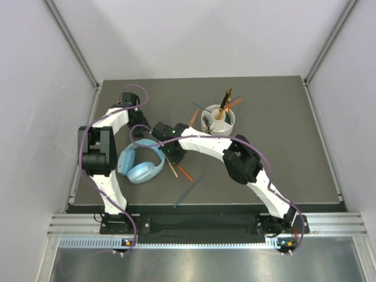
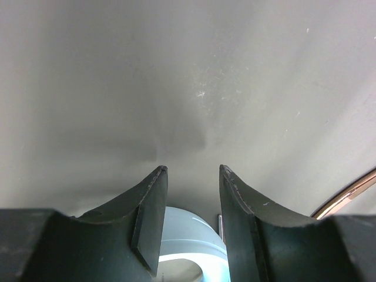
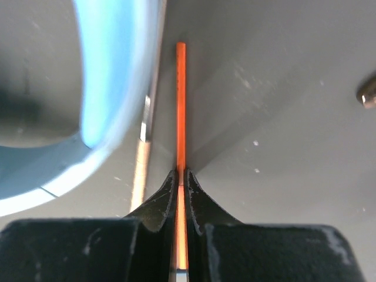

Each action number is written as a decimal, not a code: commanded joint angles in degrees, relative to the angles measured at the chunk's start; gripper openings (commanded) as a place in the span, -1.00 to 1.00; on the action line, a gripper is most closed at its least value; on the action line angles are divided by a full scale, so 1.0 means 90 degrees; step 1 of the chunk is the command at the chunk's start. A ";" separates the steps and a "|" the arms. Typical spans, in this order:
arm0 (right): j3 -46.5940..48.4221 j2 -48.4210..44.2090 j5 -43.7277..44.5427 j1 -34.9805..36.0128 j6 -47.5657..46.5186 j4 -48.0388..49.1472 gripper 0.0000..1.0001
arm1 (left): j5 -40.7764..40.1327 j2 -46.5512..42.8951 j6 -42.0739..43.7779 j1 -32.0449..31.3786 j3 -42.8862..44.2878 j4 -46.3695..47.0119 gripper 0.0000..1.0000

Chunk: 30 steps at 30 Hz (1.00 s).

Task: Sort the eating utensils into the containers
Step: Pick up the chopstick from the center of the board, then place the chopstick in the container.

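My right gripper (image 1: 174,155) is shut on a thin orange chopstick (image 3: 181,100) low over the table, beside the headphones; the chopstick's free end (image 1: 185,173) pokes out toward the near side. A bronze utensil (image 3: 140,167) lies alongside it, partly under the headphones. A dark teal chopstick (image 1: 189,191) lies loose on the table nearer the front. The round white container (image 1: 230,125) at the back holds a gold utensil (image 1: 226,98), an orange chopstick (image 1: 234,104) and a dark spoon. My left gripper (image 2: 192,170) hangs open and empty just behind the headphones.
Light blue headphones (image 1: 141,164) lie left of centre, right next to both grippers (image 2: 188,241). A curved bronze piece (image 2: 348,197) shows at the right edge of the left wrist view. Another orange stick (image 1: 194,116) rests left of the container.
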 commanded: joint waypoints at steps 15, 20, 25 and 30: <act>-0.0294 -0.1685 0.0346 -0.0904 -0.0085 -0.0077 -1.00 | 0.0255 -0.0410 0.0007 0.0032 -0.0106 0.0204 -0.09; 0.0194 -0.2056 0.0208 -0.1110 -0.0115 0.0216 -1.00 | 0.0304 -0.0429 0.0007 0.0032 -0.0126 0.0223 -0.09; 0.0711 -0.2330 0.0149 -0.1383 -0.0124 0.0304 -1.00 | 0.0401 -0.0459 -0.0003 0.0022 -0.0204 0.0233 -0.10; 0.0702 -0.2770 0.0674 -0.1812 -0.0212 0.0724 -1.00 | 0.0460 -0.0517 0.0017 0.0022 -0.0312 0.0253 -0.10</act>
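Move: The right hand already holds the orange chopstick; the white container stands about 16 cm ahead and 18 cm right of it, its middle some 4 cm higher. The copper knife lies roughly 13 cm ahead and 6 cm right, the tan-handled stick 2 cm left and 2 cm back, the headphones level with the hand and 13 cm left. From the left hand, the container is about 30 cm right and 2 cm ahead. Right hand, still pinching the orange chopstick, goes right, then rises about 20 cm and forward towards the container. ##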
